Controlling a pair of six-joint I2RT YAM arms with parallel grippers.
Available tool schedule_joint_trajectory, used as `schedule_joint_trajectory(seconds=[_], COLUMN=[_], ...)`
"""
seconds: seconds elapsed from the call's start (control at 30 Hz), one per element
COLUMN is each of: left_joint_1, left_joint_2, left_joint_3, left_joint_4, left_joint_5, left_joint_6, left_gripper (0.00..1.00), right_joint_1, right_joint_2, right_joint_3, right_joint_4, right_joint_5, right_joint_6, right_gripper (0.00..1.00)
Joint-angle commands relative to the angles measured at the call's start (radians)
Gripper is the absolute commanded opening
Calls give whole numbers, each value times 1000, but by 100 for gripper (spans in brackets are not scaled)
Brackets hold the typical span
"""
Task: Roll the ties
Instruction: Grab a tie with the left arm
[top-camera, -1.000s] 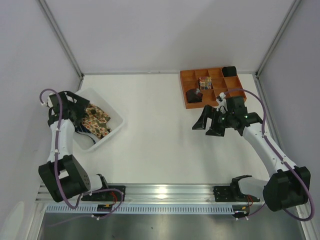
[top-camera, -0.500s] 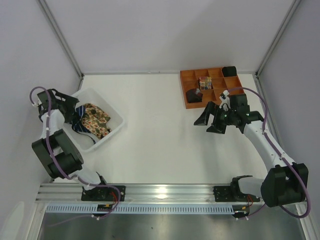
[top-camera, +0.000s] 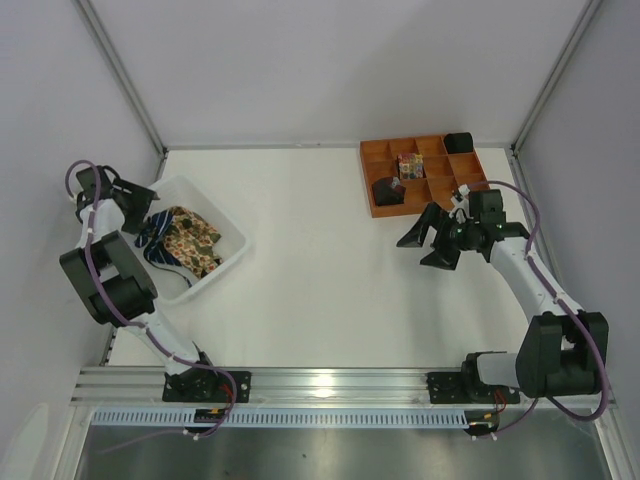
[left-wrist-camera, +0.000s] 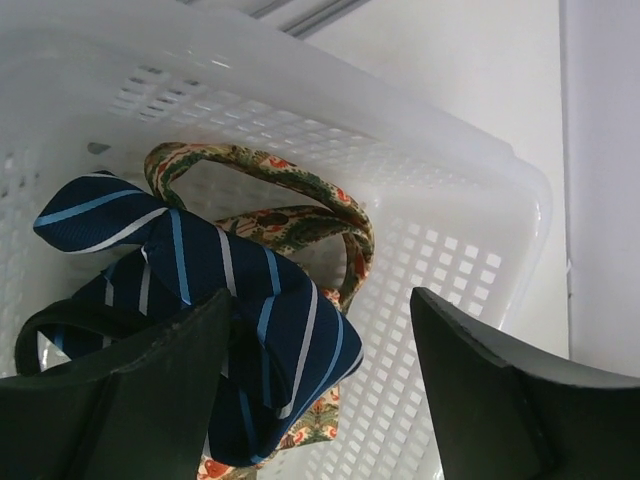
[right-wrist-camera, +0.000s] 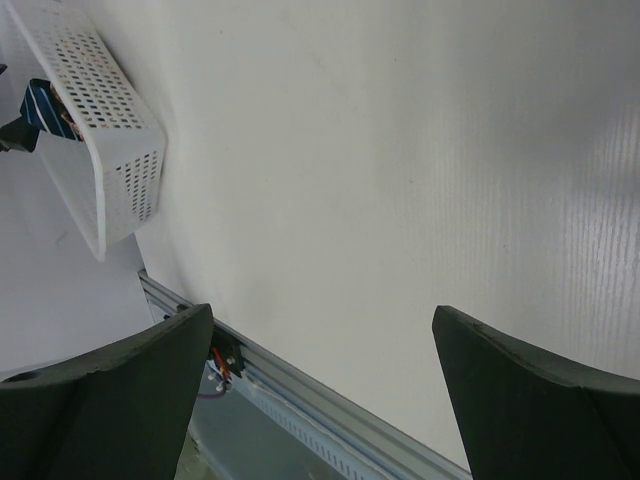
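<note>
Two ties lie bunched in the white basket (top-camera: 215, 210). The navy striped tie (left-wrist-camera: 220, 290) is folded on top of the tan floral tie (left-wrist-camera: 300, 210). From above, the floral tie (top-camera: 190, 235) fills the basket's middle and the navy tie (top-camera: 158, 250) lies at its left. My left gripper (left-wrist-camera: 320, 340) is down inside the basket, open, straddling the navy fold: the left finger (left-wrist-camera: 130, 390) is against the cloth, the right finger (left-wrist-camera: 500, 390) is clear of it. My right gripper (top-camera: 430, 240) hovers open over the bare table with nothing between its fingers.
An orange compartment tray (top-camera: 367, 180) at the back right holds a floral roll (top-camera: 408, 165) and two dark rolls. The basket (right-wrist-camera: 110, 150) sits near the left wall. The metal rail (right-wrist-camera: 300, 400) runs along the near table edge.
The left arm has swung back toward the left wall, bringing its gripper low over the basket's left end, jaws somewhat narrower. The right gripper drifted slightly right.
</note>
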Motion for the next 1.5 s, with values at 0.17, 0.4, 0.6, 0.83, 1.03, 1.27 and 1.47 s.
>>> schedule_joint_trajectory(seconds=[0.17, 0.4, 0.6, 0.83, 1.03, 1.27, 1.47], left_joint_1=[1, 0, 0, 0, -69, -418, -838], left_joint_2=[-23, -35, -12, 92, -24, -262, -489], left_joint_3=[-11, -12, -11, 108, 233, 250, 117], left_joint_4=[-75, -141, -157, -164, -217, -167, -191], left_joint_5=[48, 27, 34, 51, 16, 33, -50], left_joint_6=[-52, -74, -90, -100, 24, 139, 307], left_gripper=[75, 67, 63, 0, 0, 0, 0], right_joint_1=[-15, -15, -14, -15, -14, -9, 54], right_joint_2=[27, 14, -11, -34, -66, -77, -68], right_joint_3=[85, 101, 97, 88, 92, 144, 250], right_joint_4=[-17, -38, -60, -70, -83, -152, -253], right_joint_5=[-26, -17, 2, 16, 23, 32, 211], right_joint_6=[-32, -40, -40, -26, -30, -63, -38], right_gripper=[100, 100, 100, 99, 100, 100, 100])
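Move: The left hand is open over the basket, with the bunched navy striped tie close under its fingertips, roughly 3 cm back, 2 cm to the right and 5 cm below. The bulk of the floral tie lies some 11 cm to the hand's right, 3 cm back and 7 cm down; the basket's far corner is about 7 cm ahead and 7 cm right, 2 cm lower. From the idle right hand, the navy tie is about 65 cm left, 12 cm ahead and 8 cm lower. The left hand eases about 2 cm back, 2 cm to the right and 3 cm down onto the navy tie, its part-open fingers narrowing a little before they snap shut and pinch a fold of the cloth. It then pulls up fast out of the basket, over 20 cm, and sweeps nearly 30 cm to the right, the wrist turning clockwise some 45 degrees and the fingertips coming up towards level while the grip holds; the empty right hand stays open and rises about 4 cm. ##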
